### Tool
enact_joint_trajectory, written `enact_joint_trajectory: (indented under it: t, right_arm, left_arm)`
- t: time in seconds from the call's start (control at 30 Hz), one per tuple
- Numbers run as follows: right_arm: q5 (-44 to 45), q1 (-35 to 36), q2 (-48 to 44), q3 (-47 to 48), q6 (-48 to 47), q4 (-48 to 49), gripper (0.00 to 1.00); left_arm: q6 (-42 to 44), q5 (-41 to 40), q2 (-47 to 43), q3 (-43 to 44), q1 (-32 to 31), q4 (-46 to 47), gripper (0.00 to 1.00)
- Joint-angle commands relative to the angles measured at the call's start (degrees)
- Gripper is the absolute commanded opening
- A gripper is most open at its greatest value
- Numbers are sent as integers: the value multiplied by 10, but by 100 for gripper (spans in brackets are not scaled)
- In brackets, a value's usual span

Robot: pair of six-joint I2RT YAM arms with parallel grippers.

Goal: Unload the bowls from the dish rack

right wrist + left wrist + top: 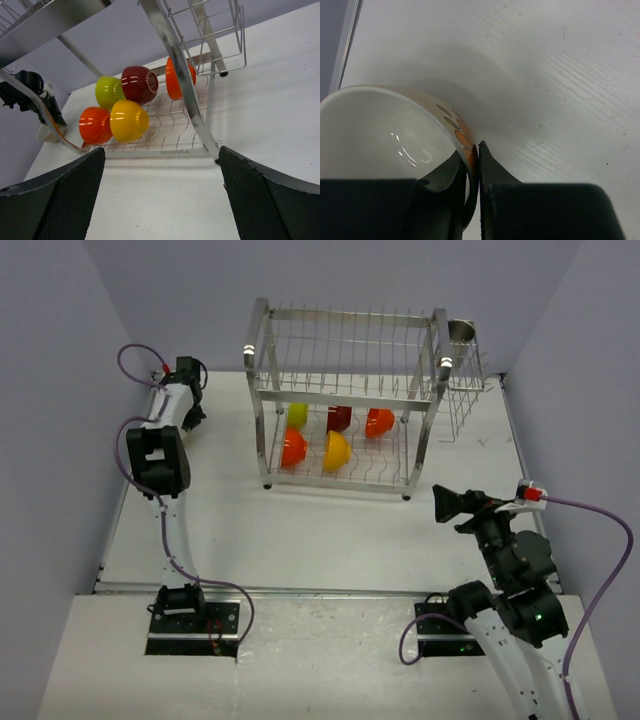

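Note:
The dish rack (350, 400) stands at the back middle of the table. On its lower tier sit a lime-green bowl (297, 415), a dark red bowl (339, 418), an orange-red bowl (379, 422), an orange bowl (293, 447) and a yellow bowl (336, 450). My left gripper (474, 150) is shut on the rim of a whitish bowl with an orange pattern (380, 130), low over the table at the far left, away from the rack. My right gripper (161, 150) is open and empty, in front of the rack's right front corner, facing the yellow bowl (128, 120) and orange bowl (95, 125).
A small metal cup (462, 332) sits in the wire side basket (460, 405) on the rack's right. The rack's steel front post (180, 80) crosses the right wrist view. The table's left edge (347, 45) runs close to the held bowl.

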Motion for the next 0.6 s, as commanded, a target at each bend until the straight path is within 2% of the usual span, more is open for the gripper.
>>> enact_joint_trajectory:
  t: [0.0, 0.07, 0.13, 0.2, 0.23, 0.33, 0.57]
  right_arm:
    - [-3, 1, -2, 1, -8, 7, 96]
    - [-5, 1, 0, 1, -8, 6, 96]
    - [-4, 1, -1, 1, -8, 7, 96]
    - [-4, 1, -2, 0, -8, 7, 96]
    - [-4, 1, -2, 0, -8, 7, 96]
    - [-6, 1, 2, -1, -8, 9, 96]
    - [-7, 1, 3, -3, -8, 11, 96]
  left_arm:
    - [15, 8, -6, 17, -1, 10, 0]
    - [13, 14, -6, 15, -1, 11, 3]
    - [12, 14, -10, 8, -1, 19, 23]
    - [9, 15, -18, -4, -1, 30, 31]
    - [9, 14, -21, -7, -1, 33, 39]
    - [8, 20, -33, -17, -2, 43, 50]
    - [7, 2, -69, -30, -1, 57, 54]
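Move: The white bowl is already set down at the left hand, its near-right rim between the fingertips and its middle about 5 cm to the hand's left, 2 cm back and 2 cm lower. The rack's left orange bowl is some 30 cm to the right and 12 cm back, the lime bowl 31 cm right and 3 cm back, both roughly 4 cm higher. From the right hand the white bowl lies about 68 cm left, 31 cm ahead and 26 cm below. The white bowl's rim is let go: the left fingers, shut on it at first, spread to about half open, one ending over the bowl's inside and the other outside it. The left hand all but stays in place meanwhile, sinking only about half a centimetre, with no real turn of the wrist. ##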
